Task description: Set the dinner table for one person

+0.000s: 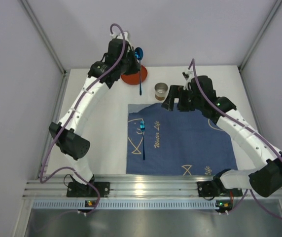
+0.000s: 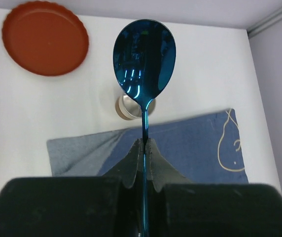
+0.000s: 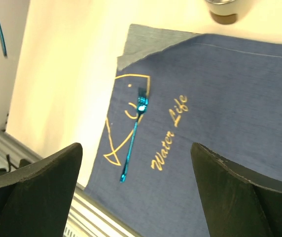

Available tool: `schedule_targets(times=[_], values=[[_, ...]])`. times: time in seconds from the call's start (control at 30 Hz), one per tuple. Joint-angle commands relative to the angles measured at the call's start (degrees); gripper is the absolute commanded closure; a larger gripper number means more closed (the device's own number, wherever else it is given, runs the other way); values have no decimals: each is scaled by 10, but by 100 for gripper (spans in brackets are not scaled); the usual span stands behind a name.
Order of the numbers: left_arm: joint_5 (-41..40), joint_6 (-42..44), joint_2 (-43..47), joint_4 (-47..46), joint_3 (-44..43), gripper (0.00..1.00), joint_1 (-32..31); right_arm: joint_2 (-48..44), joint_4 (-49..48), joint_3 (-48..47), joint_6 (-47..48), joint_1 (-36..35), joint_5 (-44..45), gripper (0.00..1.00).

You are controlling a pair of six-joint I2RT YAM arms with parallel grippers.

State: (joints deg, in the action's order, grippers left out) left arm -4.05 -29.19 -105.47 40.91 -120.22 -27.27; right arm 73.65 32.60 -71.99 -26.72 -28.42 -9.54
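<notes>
My left gripper [image 1: 133, 61] [image 2: 144, 140] is shut on the thin handle of a shiny blue spoon [image 1: 139, 53] [image 2: 144, 59], held above the back of the white dinner table [image 1: 106, 123] [image 2: 205, 64]. The bowl of the spoon points away from the jaws. Below it lie a red plate [image 1: 133, 76] [image 2: 46, 38] and a small metal cup [image 1: 161, 91] [image 2: 126, 108]. A blue fork [image 1: 142, 138] [image 3: 133, 138] rests on the left part of the dark blue placemat [image 1: 180, 143] [image 3: 229, 98]. My right gripper [image 1: 176, 101] [image 3: 136, 145] hovers open over the placemat's back edge, holding nothing.
The placemat's back left corner [image 3: 131, 49] [image 2: 77, 148] is folded over, showing its paler underside. Grey walls and metal posts close in the table on three sides. An aluminium rail [image 1: 146, 187] with the arm bases runs along the near edge.
</notes>
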Motion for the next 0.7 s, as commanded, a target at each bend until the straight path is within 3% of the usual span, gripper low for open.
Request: schedule_targets(times=[0.0,0.47,0.57,0.67], values=[[-2,-30,2,16,42,100,-29,-23,-75,11,-29,-20,-1,9],[2,-111,-4,1,46,100,-128,5,-132,9,-40,-32,-44,11],[2,-116,3,0,53,100,-141,13,-155,29,-47,-40,-43,18],[4,-121,17,-11,73,100,-152,23,-157,45,-47,-51,-29,37]])
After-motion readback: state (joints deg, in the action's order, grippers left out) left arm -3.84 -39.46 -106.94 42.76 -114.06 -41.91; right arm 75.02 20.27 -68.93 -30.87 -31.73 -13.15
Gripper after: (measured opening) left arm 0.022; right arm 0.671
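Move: My left hand holds the spoon by its neck; my open right gripper is about 15 cm back, 17 cm right and 9 cm lower. From my right hand, the spoon's middle is some 11 cm ahead, 17 cm left and 7 cm up. Well below my right hand, the cup stands about 23 cm ahead and 3 cm left; the fork lies 4 cm back and 14 cm left. I swing the spoon across to my right gripper with my left hand, about 11 cm right and 8 cm back while sinking 6 cm, tipping down and turning clockwise some 10 degrees, grip kept shut. My right hand comes about 4 cm left to meet the handle, rising slightly before dipping a little, and its fingers start to close around the handle. ##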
